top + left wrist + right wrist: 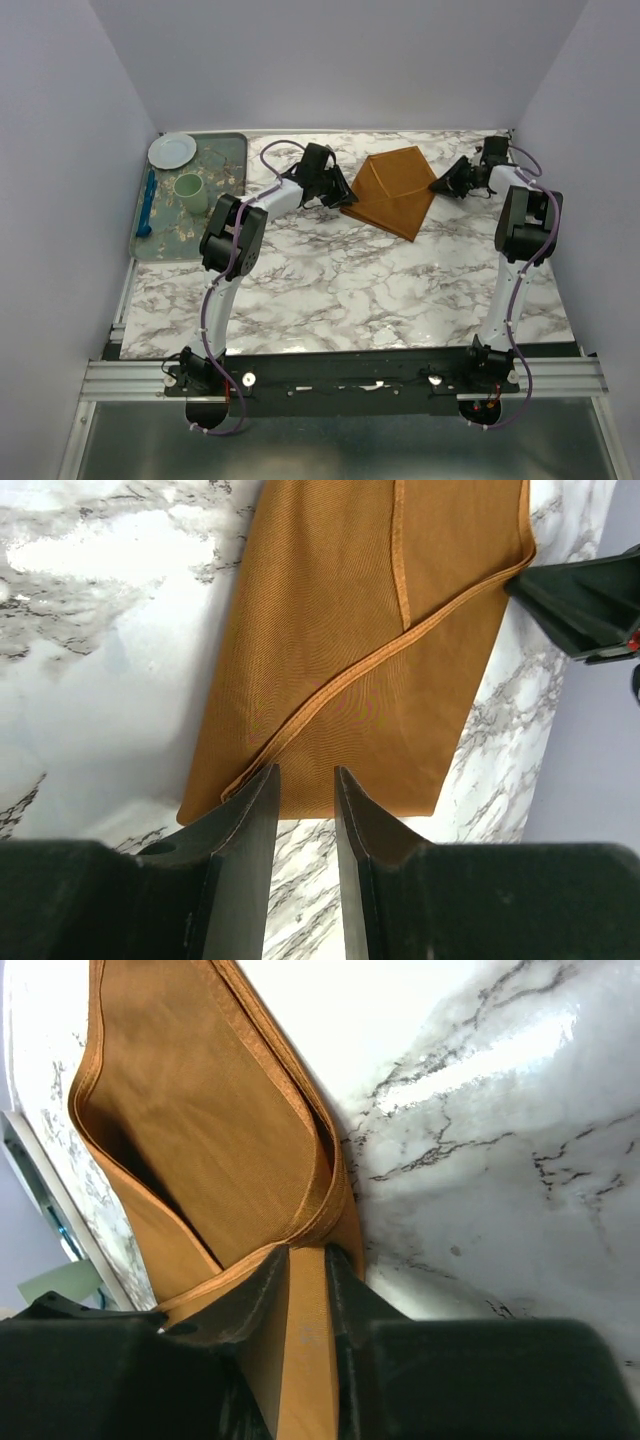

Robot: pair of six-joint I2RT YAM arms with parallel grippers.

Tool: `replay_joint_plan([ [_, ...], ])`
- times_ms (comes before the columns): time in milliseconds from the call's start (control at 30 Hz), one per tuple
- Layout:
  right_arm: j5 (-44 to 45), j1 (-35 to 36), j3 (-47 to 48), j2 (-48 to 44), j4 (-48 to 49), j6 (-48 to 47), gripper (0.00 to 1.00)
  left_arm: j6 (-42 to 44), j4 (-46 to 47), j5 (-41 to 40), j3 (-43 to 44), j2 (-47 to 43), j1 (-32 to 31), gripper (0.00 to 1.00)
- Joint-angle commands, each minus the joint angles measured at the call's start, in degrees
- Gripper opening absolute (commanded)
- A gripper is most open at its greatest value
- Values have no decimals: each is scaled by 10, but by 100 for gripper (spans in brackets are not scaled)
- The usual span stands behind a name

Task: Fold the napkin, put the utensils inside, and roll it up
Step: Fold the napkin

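The rust-orange napkin [392, 192] lies folded on the marble table at the back centre, its layers and hems showing [330, 610]. My right gripper [437, 185] is at its right corner and is slightly open on the cloth, with a strip of fabric running between the jaws [308, 1250]; the upper layer [190, 1110] is lifted and gapes open. At the napkin's left edge my left gripper [340, 190] stands open, its tips [306, 772] just over the hem with marble showing between the fingers. A blue utensil is in view.
A tray [232, 150] at the back left holds a white plate [172, 150], a pale green cup [191, 192] and a blue utensil [148, 205]. The back wall runs close behind the napkin.
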Motion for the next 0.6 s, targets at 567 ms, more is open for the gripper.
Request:
replay_joint_plan([
  [567,468,212,-244,-443,-23,-464,73,8,-14,-41,-306,-392,-8,59],
])
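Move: The folded napkin's middle lies about 12 cm to the right hand's left, 1 cm nearer the bases and some 2 cm lower; its right corner is right at these fingers. From the right hand, the near corner is about 15 cm back and 7 cm left, the far corner 14 cm ahead and 5 cm left. The left hand has the napkin's middle about 5 cm ahead, 12 cm right and 5 cm below, its left corner some 3 cm to the left. The right fingers open and come free of the napkin's right corner; the hand then lifts fast, about 19 cm, drawing back some 8 cm, while its wrist rolls about 50 degrees until the fingers point forward and down instead of forward-left. The left hand also leaves its corner, opening wider as it goes up about 11 cm, back 8 and somewhat left. ##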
